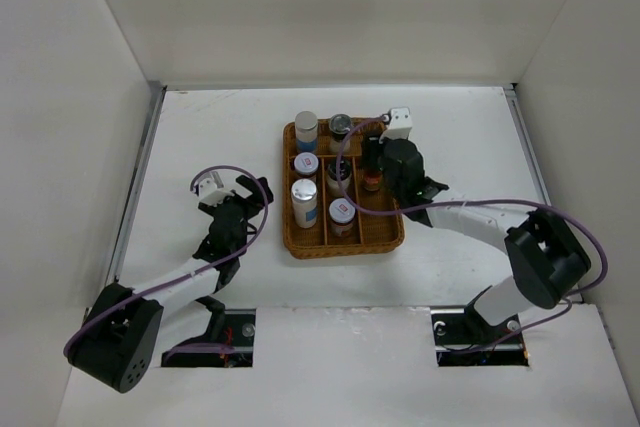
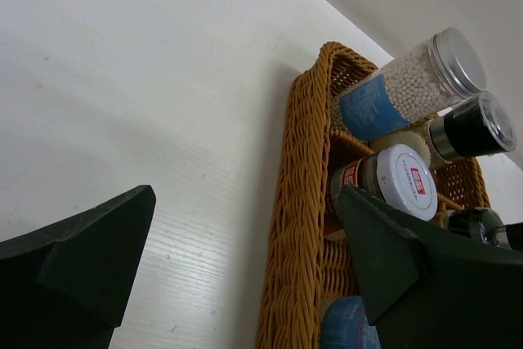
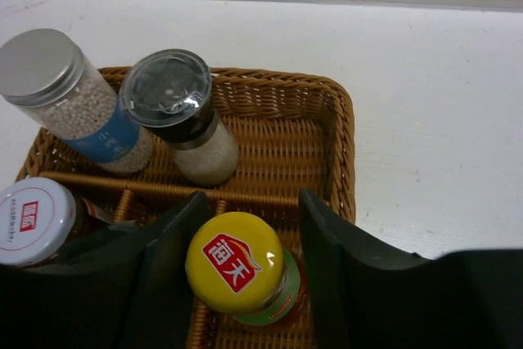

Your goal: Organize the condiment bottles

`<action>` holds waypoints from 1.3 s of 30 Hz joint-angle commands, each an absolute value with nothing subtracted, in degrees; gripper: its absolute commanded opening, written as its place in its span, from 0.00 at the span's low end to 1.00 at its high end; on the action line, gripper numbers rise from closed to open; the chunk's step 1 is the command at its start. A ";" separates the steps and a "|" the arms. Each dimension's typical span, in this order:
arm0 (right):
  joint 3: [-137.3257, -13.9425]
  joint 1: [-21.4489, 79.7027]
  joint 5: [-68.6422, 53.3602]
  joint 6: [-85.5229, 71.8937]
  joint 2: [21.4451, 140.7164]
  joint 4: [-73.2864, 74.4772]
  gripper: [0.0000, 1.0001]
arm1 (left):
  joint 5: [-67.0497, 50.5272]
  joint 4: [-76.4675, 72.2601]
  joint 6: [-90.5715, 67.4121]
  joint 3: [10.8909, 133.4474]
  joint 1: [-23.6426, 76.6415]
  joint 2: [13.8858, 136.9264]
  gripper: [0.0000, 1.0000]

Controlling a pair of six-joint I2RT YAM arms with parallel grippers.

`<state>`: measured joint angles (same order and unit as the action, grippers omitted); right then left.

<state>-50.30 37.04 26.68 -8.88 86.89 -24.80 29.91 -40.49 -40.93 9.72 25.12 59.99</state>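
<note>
The brown wicker tray [image 1: 290, 239] holds the condiment bottles. A silver-capped jar [image 1: 306, 127] and a black-capped bottle [image 1: 340, 127] stand in its far row, with lidded shakers [image 1: 305, 164] and another jar [image 1: 304, 202] nearer. My right gripper [image 3: 252, 202] is open around the yellow-capped sauce bottle [image 3: 235, 261], which stands upright in the tray's right column. Its left finger lies against the cap and a gap shows on the right. My left gripper [image 2: 245, 198] is open and empty, low over the table just left of the tray's rim [image 2: 302, 202].
White walls close in the table on the left, back and right. The right arm [image 1: 470, 215] reaches across the table to the tray's right side. In the left wrist view the silver-capped jar [image 2: 409, 79] and a white-lidded shaker [image 2: 404, 181] stand close to my right finger.
</note>
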 commanded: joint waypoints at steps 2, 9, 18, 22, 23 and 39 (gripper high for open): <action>-49.04 38.19 28.92 -9.49 85.96 -32.17 0.66 | 30.94 -42.19 -41.04 11.42 24.74 59.59 1.00; -48.52 38.71 30.93 -9.93 80.87 -30.50 0.92 | 33.75 -39.38 -40.96 12.04 25.00 58.36 1.00; -41.41 38.72 37.43 -14.31 64.71 -30.94 1.00 | 34.02 -38.23 -40.96 12.83 24.83 58.71 1.00; -31.76 35.21 42.00 -24.31 57.94 -32.60 1.00 | 34.10 -37.36 -41.74 13.62 24.56 61.25 1.00; -28.77 33.81 42.97 -28.09 56.27 -32.96 1.00 | 34.62 -36.40 -42.01 13.88 24.48 61.69 1.00; -16.96 20.96 33.49 -49.39 56.69 -30.85 1.00 | 38.15 -24.08 -43.42 17.66 23.68 60.38 1.00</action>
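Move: The yellow-capped sauce bottle stands between the right hand's fingers in the tray's right slot, its middle about 4 cm below the hand point. Some 6 cm to its left are the black-lid jar, 7 cm farther out, the black-cap bottle, about 1 cm nearer, and the white-lid jar, 9 cm nearer. From the left hand the sauce bottle is about 25 cm right and 8 ahead, near its height. Right fingers release the bottle, rise 10 cm, swing 17 cm right, back and down; left hand sinks leftward. ##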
